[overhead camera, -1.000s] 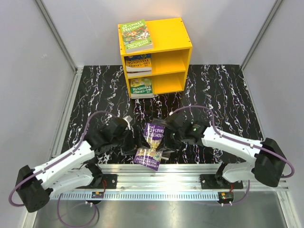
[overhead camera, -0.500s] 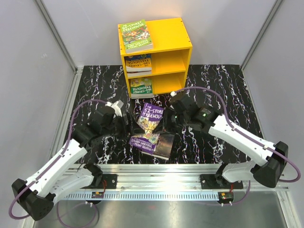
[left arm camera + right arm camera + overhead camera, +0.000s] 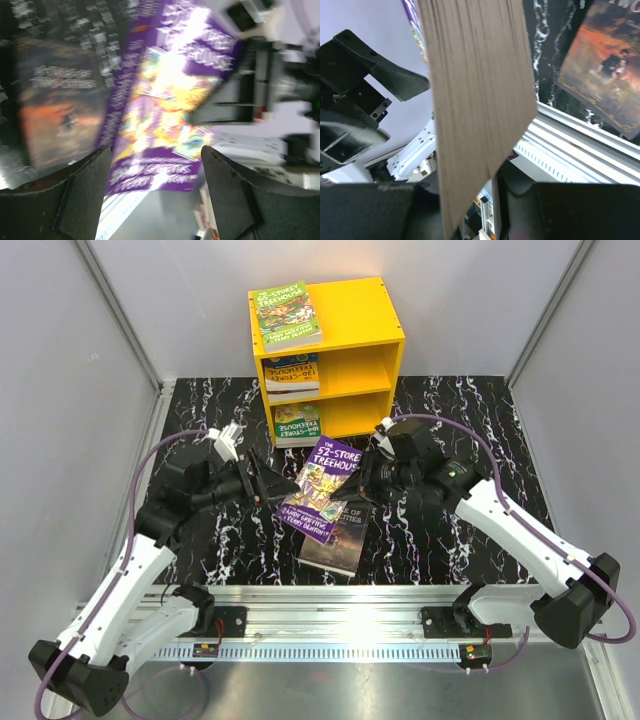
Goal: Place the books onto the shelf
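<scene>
The yellow shelf [image 3: 345, 348] stands at the back. A green book [image 3: 287, 313] lies on its top, and more books sit in its upper compartment [image 3: 292, 375] and lower compartment [image 3: 297, 424]. My right gripper [image 3: 368, 477] is shut on the purple Treehouse book [image 3: 322, 490], which hangs tilted above the table. In the right wrist view its page edge [image 3: 475, 100] runs between the fingers [image 3: 555, 210]. The dark "A Tale of Two Cities" [image 3: 340, 537] lies flat on the table beneath it. My left gripper [image 3: 262, 480] is open just left of the purple book [image 3: 170, 100], with nothing between its fingers [image 3: 80, 200].
The black marbled table [image 3: 470, 430] is bounded by grey walls on both sides and a metal rail [image 3: 330, 610] at the near edge. The two arms face each other across the purple book. The dark book [image 3: 607, 75] lies close to the rail.
My right gripper has carried the purple book up and back toward the shelf, uncovering the dark book. My left gripper has drawn back toward the shelf and up, jaws slightly narrower.
</scene>
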`<state>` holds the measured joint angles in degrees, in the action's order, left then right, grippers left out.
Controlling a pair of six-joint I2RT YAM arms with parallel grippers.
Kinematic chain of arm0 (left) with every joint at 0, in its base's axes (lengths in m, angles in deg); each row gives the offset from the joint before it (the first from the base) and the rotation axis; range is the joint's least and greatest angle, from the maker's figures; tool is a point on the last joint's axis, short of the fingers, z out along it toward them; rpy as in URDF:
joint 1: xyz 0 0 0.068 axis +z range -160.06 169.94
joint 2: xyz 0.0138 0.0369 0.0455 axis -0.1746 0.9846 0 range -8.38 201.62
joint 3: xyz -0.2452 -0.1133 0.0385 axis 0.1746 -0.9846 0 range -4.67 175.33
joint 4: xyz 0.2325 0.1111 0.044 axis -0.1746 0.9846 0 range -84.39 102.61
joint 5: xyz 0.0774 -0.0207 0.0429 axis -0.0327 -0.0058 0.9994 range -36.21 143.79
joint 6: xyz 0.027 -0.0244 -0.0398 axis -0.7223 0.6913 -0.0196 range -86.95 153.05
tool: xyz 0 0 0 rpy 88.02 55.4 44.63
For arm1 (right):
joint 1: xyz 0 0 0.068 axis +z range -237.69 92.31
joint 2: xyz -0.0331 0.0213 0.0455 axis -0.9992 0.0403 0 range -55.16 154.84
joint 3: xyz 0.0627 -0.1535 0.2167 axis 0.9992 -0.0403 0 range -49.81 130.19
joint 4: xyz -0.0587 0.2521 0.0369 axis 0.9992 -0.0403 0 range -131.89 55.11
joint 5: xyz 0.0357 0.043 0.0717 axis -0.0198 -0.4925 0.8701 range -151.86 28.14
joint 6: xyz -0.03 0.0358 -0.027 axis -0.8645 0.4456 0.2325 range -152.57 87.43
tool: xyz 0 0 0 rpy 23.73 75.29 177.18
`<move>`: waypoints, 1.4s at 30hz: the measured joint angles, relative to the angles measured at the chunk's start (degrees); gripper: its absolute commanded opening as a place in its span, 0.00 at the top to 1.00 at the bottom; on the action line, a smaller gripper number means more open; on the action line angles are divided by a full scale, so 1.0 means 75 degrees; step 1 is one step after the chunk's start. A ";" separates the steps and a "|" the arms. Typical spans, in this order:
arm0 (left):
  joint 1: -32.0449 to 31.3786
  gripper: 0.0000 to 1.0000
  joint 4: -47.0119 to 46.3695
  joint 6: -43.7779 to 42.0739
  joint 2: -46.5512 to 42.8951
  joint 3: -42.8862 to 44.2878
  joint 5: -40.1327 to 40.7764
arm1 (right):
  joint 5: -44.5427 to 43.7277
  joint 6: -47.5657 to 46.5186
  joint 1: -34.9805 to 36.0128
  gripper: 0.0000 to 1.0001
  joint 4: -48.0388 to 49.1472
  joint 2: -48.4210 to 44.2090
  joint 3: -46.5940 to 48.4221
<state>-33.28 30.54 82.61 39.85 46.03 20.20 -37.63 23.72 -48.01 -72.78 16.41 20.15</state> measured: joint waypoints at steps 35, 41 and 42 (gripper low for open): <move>0.0510 0.84 -0.1539 0.0358 0.1131 0.0449 -0.1886 | 0.1693 0.0656 -0.0329 1.00 0.1880 0.0090 0.0061; 0.0522 1.00 -0.0466 -0.0289 0.1209 0.1384 -0.1766 | 0.1897 0.0653 -0.0402 1.00 0.2139 0.0117 0.0061; 0.0507 1.00 -0.0131 -0.0463 0.1288 0.1629 -0.1667 | 0.1915 0.0653 -0.0411 1.00 0.2186 0.0117 0.0064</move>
<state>-29.48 29.56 79.14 49.51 58.25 7.70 -23.27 28.61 -51.09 -56.38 17.28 20.63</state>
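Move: The purple 52-Storey Treehouse book, already held by its page edge in the right hand, has its middle about 9 cm right and 1 cm ahead of the left hand, nearly level in height. The right hand has the yellow shelf's middle some 22 cm ahead and 2 cm left. From that hand, A Tale of Two Cities lies about 11 cm back, straight in line sideways, some 18 cm below. Left hand climbs about 5 cm and pinches the book's spine while the right lifts it about 6 cm. ##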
